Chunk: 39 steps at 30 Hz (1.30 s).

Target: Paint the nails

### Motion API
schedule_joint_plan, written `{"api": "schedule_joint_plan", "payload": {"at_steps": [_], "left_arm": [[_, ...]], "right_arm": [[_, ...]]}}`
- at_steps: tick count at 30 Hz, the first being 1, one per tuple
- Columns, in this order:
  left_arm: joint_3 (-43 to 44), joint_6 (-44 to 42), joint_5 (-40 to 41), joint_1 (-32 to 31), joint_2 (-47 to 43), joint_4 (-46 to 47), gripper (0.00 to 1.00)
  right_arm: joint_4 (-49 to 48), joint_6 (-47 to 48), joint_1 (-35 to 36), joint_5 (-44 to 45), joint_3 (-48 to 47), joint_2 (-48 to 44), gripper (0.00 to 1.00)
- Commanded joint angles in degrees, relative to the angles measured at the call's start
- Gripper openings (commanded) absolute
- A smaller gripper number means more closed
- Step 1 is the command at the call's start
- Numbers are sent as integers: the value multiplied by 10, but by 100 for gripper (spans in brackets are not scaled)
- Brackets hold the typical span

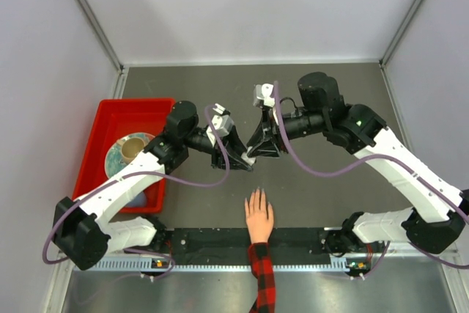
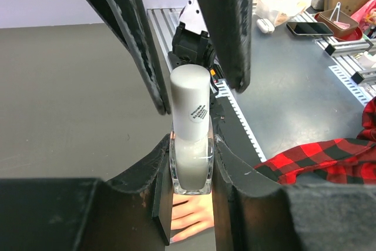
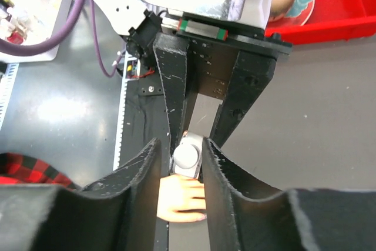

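Observation:
My left gripper (image 2: 191, 145) is shut on a small clear glass bottle (image 2: 191, 166) of pale polish, held upright above the table. The bottle's silver-white cap (image 2: 191, 101) rises between the fingers of my right gripper (image 3: 181, 145), which straddles it from above. Those jaws stand narrow, with a thin gap still showing beside the cap (image 3: 188, 158). In the top view both grippers meet mid-table, left (image 1: 248, 162) and right (image 1: 258, 152). A light-skinned hand (image 1: 259, 218) in a red-and-black plaid sleeve (image 1: 262, 276) lies flat below them. Its nails (image 3: 203, 216) show as tiny pale tips.
A red bin (image 1: 110, 111) holding a round dish (image 1: 130, 152) sits at the left beside my left arm. A black strip (image 1: 308, 238) runs along the near edge under the wrist. Grey walls close in the back and both sides.

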<state>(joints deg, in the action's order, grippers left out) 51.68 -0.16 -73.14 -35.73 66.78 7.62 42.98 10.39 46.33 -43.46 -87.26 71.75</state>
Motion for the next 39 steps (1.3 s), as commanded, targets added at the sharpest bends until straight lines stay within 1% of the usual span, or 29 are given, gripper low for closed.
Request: {"api": "schedule_joint_plan", "payload": {"at_steps": [1, 5, 9, 12, 13, 15, 18, 20, 21, 22, 23, 24, 25, 26, 27, 28, 29, 30, 31, 32, 33, 35, 39], "left_arm": [[28, -16, -9, -2, -4, 6, 0], [29, -16, -9, -2, -4, 5, 0], [29, -19, -5, -2, -7, 4, 0], [30, -28, 11, -2, -11, -5, 0], [30, -31, 19, -2, -13, -8, 0], [30, -41, 60, -2, -17, -18, 0], [33, -58, 134, -2, -25, -40, 0], [30, -58, 178, -2, -34, -41, 0], [28, -59, 213, -2, -38, -39, 0], [26, -58, 236, -2, -40, -38, 0], [23, -54, 259, -2, -47, -33, 0], [18, -50, 311, -2, -51, -27, 0], [13, -51, 339, -2, -55, -28, 0], [11, -51, 378, -2, -62, -30, 0], [9, -55, 410, -2, -67, -31, 0], [5, -59, 477, -2, -72, -37, 0], [4, -64, 504, -2, -82, -39, 0], [1, -69, 525, -2, -85, -42, 0], [-2, -73, 553, -2, -90, -44, 0], [-4, -82, 559, -2, -100, -43, 0], [-11, -83, 563, -2, -105, -38, 0], [-23, -84, 570, -2, -124, -17, 0], [-36, -88, 578, -2, -138, -5, 0]], "right_arm": [[5, 16, -4, -17, -24, 3, 31], [7, 17, -4, -5, -19, 2, 31], [3, 14, -4, -7, -16, 1, 25], [4, 14, -4, -6, -15, 2, 16], [4, 14, -4, -4, -15, 3, 8], [-3, 11, -4, 2, -13, 5, 0], [-16, -11, 2, 24, -3, 8, 0], [-26, -27, 27, 84, 8, 7, 0], [-41, -32, 40, 111, 19, 5, 0], [-55, -50, 55, 193, 26, 4, 0], [-69, -67, 80, 240, 35, 4, 0], [-83, -87, 90, 281, 48, 6, 0], [-108, -142, 100, 367, 52, 11, 0], [-115, -169, 117, 414, 53, 23, 0], [-120, -192, 152, 467, 42, 35, 0], [-113, -256, 177, 606, 31, 47, 0], [-100, -290, 194, 665, 17, 59, 0], [-84, -326, 225, 714, -18, 90, 0], [-65, -405, 234, 803, -35, 102, 0], [-30, -436, 242, 824, -52, 119, 0], [-19, -464, 254, 829, -84, 144, 0], [12, -486, 266, 858, -110, 162, 0], [-3, -499, 272, 861, -104, 151, 0]]}}
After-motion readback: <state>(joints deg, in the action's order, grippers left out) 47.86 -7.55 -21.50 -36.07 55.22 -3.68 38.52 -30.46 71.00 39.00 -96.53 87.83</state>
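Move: The left gripper already holds the nail polish bottle by its glass, its white cap about 4 cm above that hand's grip. From the right hand, that cap is level fore-and-aft and sideways and 1 cm lower, already between its still-parted pads. Below the bottle, the nails are roughly 3 cm back, 3 cm to the left hand's right and some 28 cm down; the red tray's middle is some 38 cm to the left hand's left, 9 cm ahead and 27 cm down. Close the right fingers onto the cap first, nearly in place, while the left gripper keeps its hold on the bottle. Then carry both hands forward and somewhat left, about 10 cm out, turning them against each other: right hand clockwise some 65 degrees, left hand counter-clockwise about 50, to twist the cap down tighter. ##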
